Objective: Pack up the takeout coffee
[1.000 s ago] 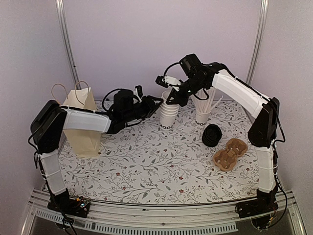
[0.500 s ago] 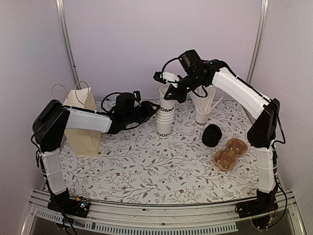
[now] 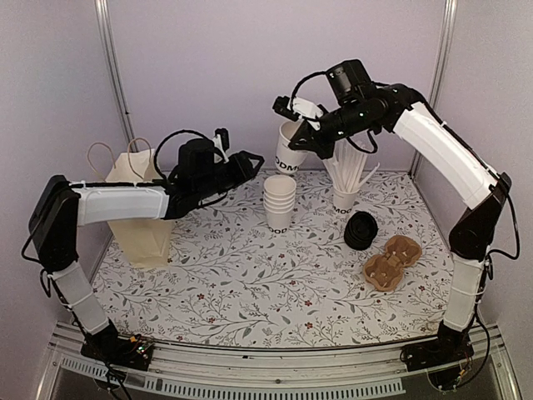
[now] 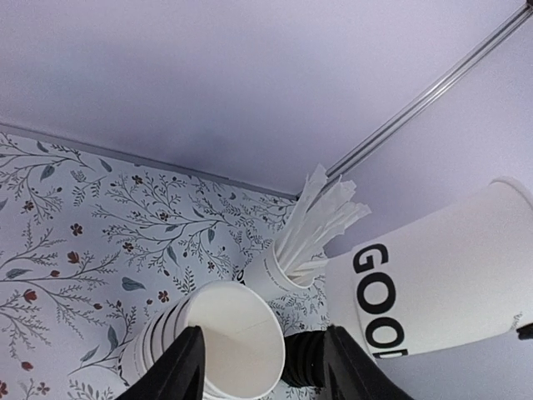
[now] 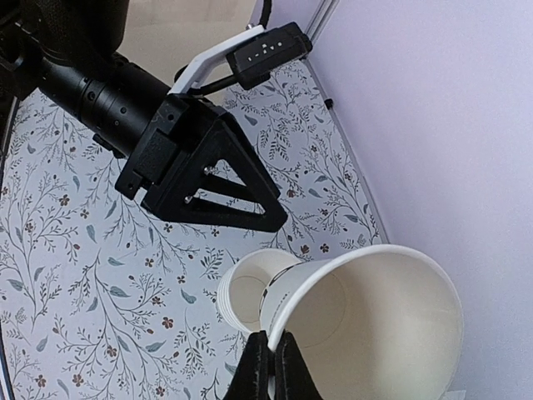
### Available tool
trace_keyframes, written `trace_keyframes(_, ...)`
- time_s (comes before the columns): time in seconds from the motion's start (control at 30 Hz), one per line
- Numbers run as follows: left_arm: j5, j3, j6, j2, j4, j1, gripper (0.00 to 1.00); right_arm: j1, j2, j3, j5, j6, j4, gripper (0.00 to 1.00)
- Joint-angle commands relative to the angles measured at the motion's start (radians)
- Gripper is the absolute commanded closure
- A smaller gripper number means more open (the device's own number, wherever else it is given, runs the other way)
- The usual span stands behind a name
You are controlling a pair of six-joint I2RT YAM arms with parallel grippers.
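Note:
My right gripper (image 3: 306, 140) (image 5: 271, 365) is shut on the rim of a white takeout coffee cup (image 3: 290, 155) (image 5: 379, 325) with black lettering and no lid. It holds the cup tilted in the air above the back of the table. This cup also shows at the right of the left wrist view (image 4: 433, 283). Below it a stack of the same cups (image 3: 280, 204) (image 4: 225, 333) (image 5: 247, 298) stands on the table. My left gripper (image 3: 252, 161) (image 4: 266, 371) hovers open just up and left of the stack, touching nothing.
A cup of white straws (image 3: 346, 197) (image 4: 287, 271) stands at the back right. In front of it are a pile of black lids (image 3: 361, 231) (image 4: 305, 362) and a brown cardboard carrier (image 3: 391, 261). A cream paper bag (image 3: 137, 208) stands at the left.
The right gripper has pulled the top cup off the stack and raised it up and to the right. The left gripper has let go of the stack, opened and risen.

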Motion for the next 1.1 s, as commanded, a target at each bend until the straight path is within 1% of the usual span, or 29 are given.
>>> trace_keyframes(0.0,-0.108,-0.051,0.135,-0.081,-0.077,-0.051,0.51,0.009,-0.087,-0.077,-0.009,-0.012,-0.013,1.00)
trace_keyframes(0.1,-0.151,-0.059,0.228,-0.093,-0.150,-0.124,0.63,0.009,-0.147,-0.186,-0.052,-0.012,-0.013,1.00)
trace_keyframes(0.2,-0.171,-0.070,0.248,-0.075,-0.214,-0.191,0.73,0.009,-0.262,-0.360,-0.130,-0.018,-0.003,1.00)
trace_keyframes(0.27,-0.157,-0.114,0.216,-0.060,-0.187,-0.208,0.83,0.009,-0.344,-0.497,-0.145,-0.037,0.018,1.00)
trace_keyframes(0.37,-0.118,-0.167,0.179,-0.019,-0.126,-0.211,1.00,0.009,-0.455,-0.718,-0.120,-0.067,0.080,1.00)
trace_keyframes(0.5,-0.062,-0.191,0.143,0.061,-0.030,-0.211,1.00,0.002,-0.536,-0.863,-0.146,-0.103,0.082,1.00)
trace_keyframes(0.6,-0.031,-0.162,0.125,0.138,0.010,-0.211,1.00,-0.014,-0.561,-0.915,-0.155,-0.113,0.108,1.00)
trace_keyframes(0.7,-0.047,-0.132,0.109,0.199,0.033,-0.208,1.00,-0.025,-0.547,-0.914,-0.173,-0.102,0.110,1.00)
trace_keyframes(0.8,-0.077,-0.092,0.072,0.250,0.008,-0.193,1.00,-0.028,-0.537,-0.910,-0.192,-0.101,0.108,1.00)
trace_keyframes(0.9,-0.110,-0.082,0.032,0.283,0.018,-0.180,1.00,-0.028,-0.534,-0.896,-0.204,-0.098,0.095,1.00)
trace_keyframes(1.07,-0.084,-0.071,-0.045,0.344,0.062,-0.144,1.00,-0.028,-0.543,-0.908,-0.200,-0.099,0.094,1.00)
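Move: The cup stack stands about 6 cm to the left hand's right, 2 cm ahead and 17 cm below; the cup the right hand holds by its rim is some 9 cm to the left hand's right, level fore and aft, 4 cm above. The right hand's bare patch of table lies about 13 cm back, 5 cm left and 33 cm below, with the black lids 3 cm ahead and 15 cm right of that hand, 31 cm down. Still pinching the cup by its rim, the right hand swings it away from the stack, some 13 cm back, 11 cm down and 9 cm right, towards the bare table in front of the lids, then holds there. The empty left hand draws back and slightly right, shuts its fingers and sinks about 20 cm, fingertips tipping down, before easing forward at the stack's near side; no touch can be seen. ##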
